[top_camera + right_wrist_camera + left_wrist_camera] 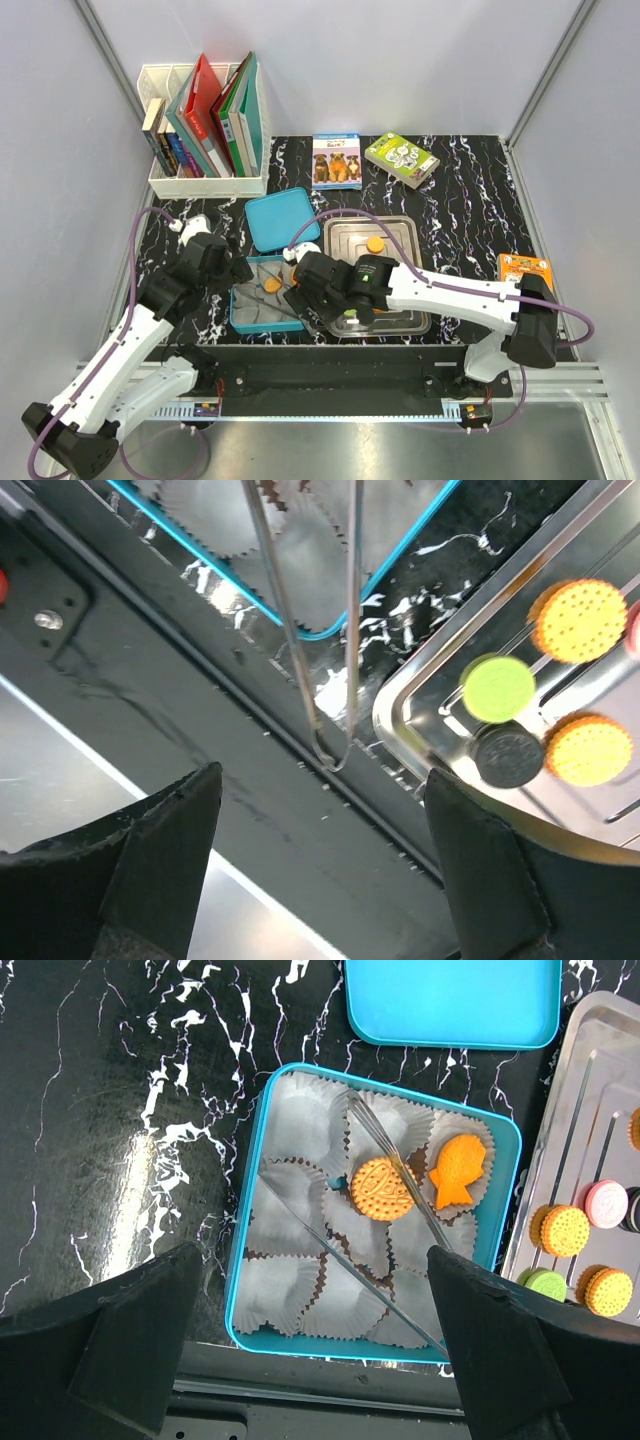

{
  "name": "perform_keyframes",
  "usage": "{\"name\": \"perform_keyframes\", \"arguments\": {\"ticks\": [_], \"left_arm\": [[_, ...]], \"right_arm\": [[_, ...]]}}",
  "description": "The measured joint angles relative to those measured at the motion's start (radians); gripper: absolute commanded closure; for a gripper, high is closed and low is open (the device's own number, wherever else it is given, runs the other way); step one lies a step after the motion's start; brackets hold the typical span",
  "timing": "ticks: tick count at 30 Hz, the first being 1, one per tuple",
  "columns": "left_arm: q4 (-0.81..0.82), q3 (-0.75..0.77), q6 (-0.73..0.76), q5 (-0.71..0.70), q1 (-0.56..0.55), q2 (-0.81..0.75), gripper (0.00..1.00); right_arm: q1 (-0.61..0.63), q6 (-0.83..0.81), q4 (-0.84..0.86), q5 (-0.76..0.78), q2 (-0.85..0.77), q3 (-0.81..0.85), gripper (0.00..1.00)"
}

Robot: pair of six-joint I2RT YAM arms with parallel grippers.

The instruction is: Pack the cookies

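Observation:
Two orange cookies, a round one (383,1188) and a fish-shaped one (458,1170), lie in paper cups inside the blue box (508,1200). More cookies sit on the metal tray (420,695): green (498,688), black (508,753) and two orange (580,620); a pink one (606,1203) shows in the left wrist view. Thin metal tongs (340,1255) lie loose across the box, their looped end (335,755) past its near edge. My left gripper (315,1260) hangs open beside the box's left edge. My right gripper (322,780) stands open over the tongs' loop, with nothing in its grip.
The blue lid (283,218) lies behind the box. One orange cookie (375,244) sits at the tray's far end. A white rack of books (205,130) stands at the back left, two small boxes (337,160) at the back, an orange packet (524,268) at the right.

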Motion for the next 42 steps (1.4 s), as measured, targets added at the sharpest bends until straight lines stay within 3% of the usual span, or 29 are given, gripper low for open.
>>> {"name": "perform_keyframes", "arguments": {"ticks": [17,42], "left_arm": [[0.003,-0.005,0.000,0.008,0.000,-0.002,0.01],[0.000,-0.012,-0.006,0.006,0.002,-0.040,0.01]], "right_arm": [[-0.002,-0.217,0.125,0.016,0.206,0.029,0.13],[-0.042,-0.290,0.288,-0.032,0.332,0.074,0.16]]}}
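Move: The open tongs lie across the box with their two arms spread. Their middle is about 6 cm ahead of my empty right hand, 8 cm to its left and 9 cm below. The round cookie in the box is roughly 12 cm ahead and 11 cm left of my hand; the green cookie on the tray is 8 cm ahead and 5 cm right. From my left hand the tongs' middle is level with it, some 7 cm to the right. I bring my open right hand down and to the left, about 7 cm each way, and some 5 cm forward, from over the tongs' bend to over the middle of their two arms. Partway I lift by about a centimetre, then sink again, turning the wrist roughly 15 degrees, mostly counter-clockwise. The fingers stay wide, one on each side of the tongs, not gripping yet. ##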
